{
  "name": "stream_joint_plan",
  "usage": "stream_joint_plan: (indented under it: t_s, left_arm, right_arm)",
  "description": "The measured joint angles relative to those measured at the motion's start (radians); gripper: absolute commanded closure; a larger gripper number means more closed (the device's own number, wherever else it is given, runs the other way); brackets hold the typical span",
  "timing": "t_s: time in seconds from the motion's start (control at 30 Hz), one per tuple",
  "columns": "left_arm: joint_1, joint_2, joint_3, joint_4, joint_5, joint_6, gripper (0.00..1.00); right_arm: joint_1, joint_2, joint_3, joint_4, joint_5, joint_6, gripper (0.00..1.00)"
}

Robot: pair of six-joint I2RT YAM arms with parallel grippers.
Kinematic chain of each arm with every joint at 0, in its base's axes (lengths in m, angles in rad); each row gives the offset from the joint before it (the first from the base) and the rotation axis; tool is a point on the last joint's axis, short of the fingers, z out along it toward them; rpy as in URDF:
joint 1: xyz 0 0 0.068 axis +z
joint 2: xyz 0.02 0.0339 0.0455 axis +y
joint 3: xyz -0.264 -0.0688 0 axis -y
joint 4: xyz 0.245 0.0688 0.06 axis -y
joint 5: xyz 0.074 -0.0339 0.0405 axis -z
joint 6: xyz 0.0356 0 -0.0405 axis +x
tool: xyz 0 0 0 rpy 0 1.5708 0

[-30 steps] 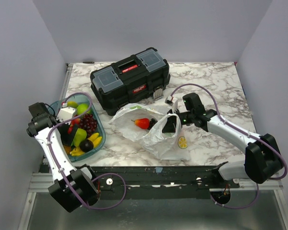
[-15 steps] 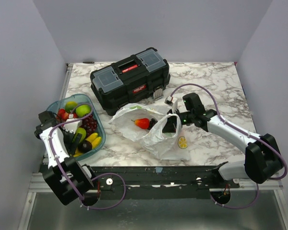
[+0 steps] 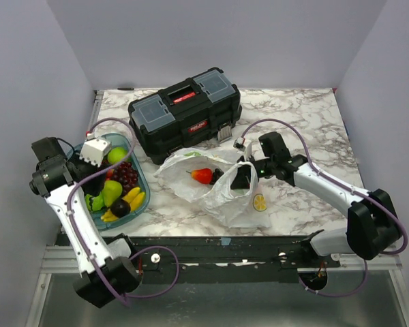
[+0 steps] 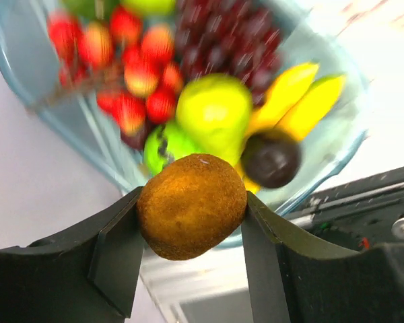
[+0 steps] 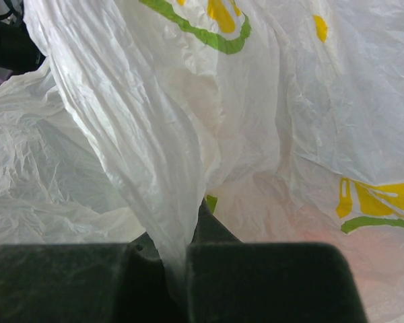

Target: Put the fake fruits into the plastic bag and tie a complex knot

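My left gripper (image 4: 192,215) is shut on a brown fuzzy oval fruit (image 4: 192,205) and holds it above the near left end of the teal tray (image 4: 13,60). Under it lie a green pear (image 4: 215,111), bananas (image 4: 296,101), dark grapes (image 4: 229,47), strawberries (image 4: 131,74) and a dark plum (image 4: 271,158). In the top view the left gripper (image 3: 94,178) hangs over the tray (image 3: 144,182). My right gripper (image 3: 242,178) is shut on a fold of the whitish plastic bag (image 5: 155,134), holding its mouth up. A red-orange fruit (image 3: 202,175) and a dark fruit (image 3: 217,174) lie in the bag (image 3: 225,197).
A black toolbox (image 3: 184,112) with grey-blue lids stands behind the bag and tray. The tray sits at the table's left edge. Marble table (image 3: 307,122) stretches to the right of the toolbox and the right arm.
My left arm has swung back and up from low in the tray, and the gripper now hangs higher over it. The right arm and the bag have not moved.
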Motion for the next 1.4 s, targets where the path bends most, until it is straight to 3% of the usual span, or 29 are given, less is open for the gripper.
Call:
stream_joint_plan:
  t_s: [0.1,0.2,0.27,0.47,0.63,0.77,0.93,0.97,1.07,1.13,1.27,1.4]
  left_arm:
    - [-0.077,-0.072,0.110,-0.040,0.173,0.002,0.72]
    - [-0.280,-0.149,0.146,-0.012,0.294,-0.032,0.72]
    - [-0.496,-0.213,0.126,0.058,0.332,-0.065,0.72]
    - [-0.972,-0.180,0.056,0.264,0.285,-0.087,0.75]
    - [-1.223,-0.006,-0.090,0.497,0.171,-0.023,0.75]
    - [-1.291,0.161,-0.205,0.671,0.084,0.054,0.75]
    - [-1.298,0.324,-0.227,0.875,-0.013,0.111,0.74]
    - [-1.297,0.356,-0.228,0.943,-0.033,0.118,0.70]
    - [-1.298,0.397,-0.246,1.082,-0.059,0.138,0.37]
    - [-1.298,0.410,-0.265,1.157,-0.073,0.148,0.27]
    - [-1.290,0.416,-0.275,1.208,-0.089,0.152,0.19]
    - [-1.260,0.386,-0.238,1.115,-0.068,0.123,0.18]
  right_arm:
    - [0.000,0.010,0.011,-0.004,0.000,0.000,0.99]
    - [0.000,0.019,0.026,-0.012,-0.001,0.000,0.99]
    - [0.000,0.021,0.036,-0.018,-0.002,0.000,0.99]
    - [0.000,0.023,0.048,-0.022,-0.004,0.000,0.99]
    - [0.000,0.023,0.049,-0.029,-0.010,0.000,0.99]
    - [0.000,0.023,0.049,-0.032,-0.011,0.001,0.99]
    - [0.000,0.024,0.060,-0.033,-0.024,0.004,0.99]
    - [0.000,0.024,0.062,-0.033,-0.025,0.004,0.99]
    - [0.000,0.025,0.064,-0.033,-0.026,0.003,0.99]
    - [0.000,0.029,0.066,-0.034,-0.026,0.002,0.99]
    - [-0.001,0.039,0.086,-0.038,-0.026,-0.005,0.99]
    - [-0.008,0.044,0.095,-0.039,-0.025,-0.009,0.99]
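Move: The open mouth of the plastic bag is about 32 cm to the right of the left gripper, 10 cm ahead and 11 cm below. Inside it lies the red pepper, some 9 cm ahead, 32 cm right and 14 cm down, with the dark grapes about 6 cm farther right of it. The toolbox stands about 26 cm ahead, 26 cm right and 9 cm lower. The mouth lies about 11 cm left and 6 cm ahead of the right gripper, slightly below. Swing the left gripper some 35 cm right with the orange fruit still pinched, rising about 10 cm clear of the basket, then dipping and reaching forward about 13 cm into the bag's mouth; turn it clockwise some 75 degrees on the way so the fingers point right, then open and let go. With the right, keep pinching the bag's edge, easing it up barely 2 cm. ##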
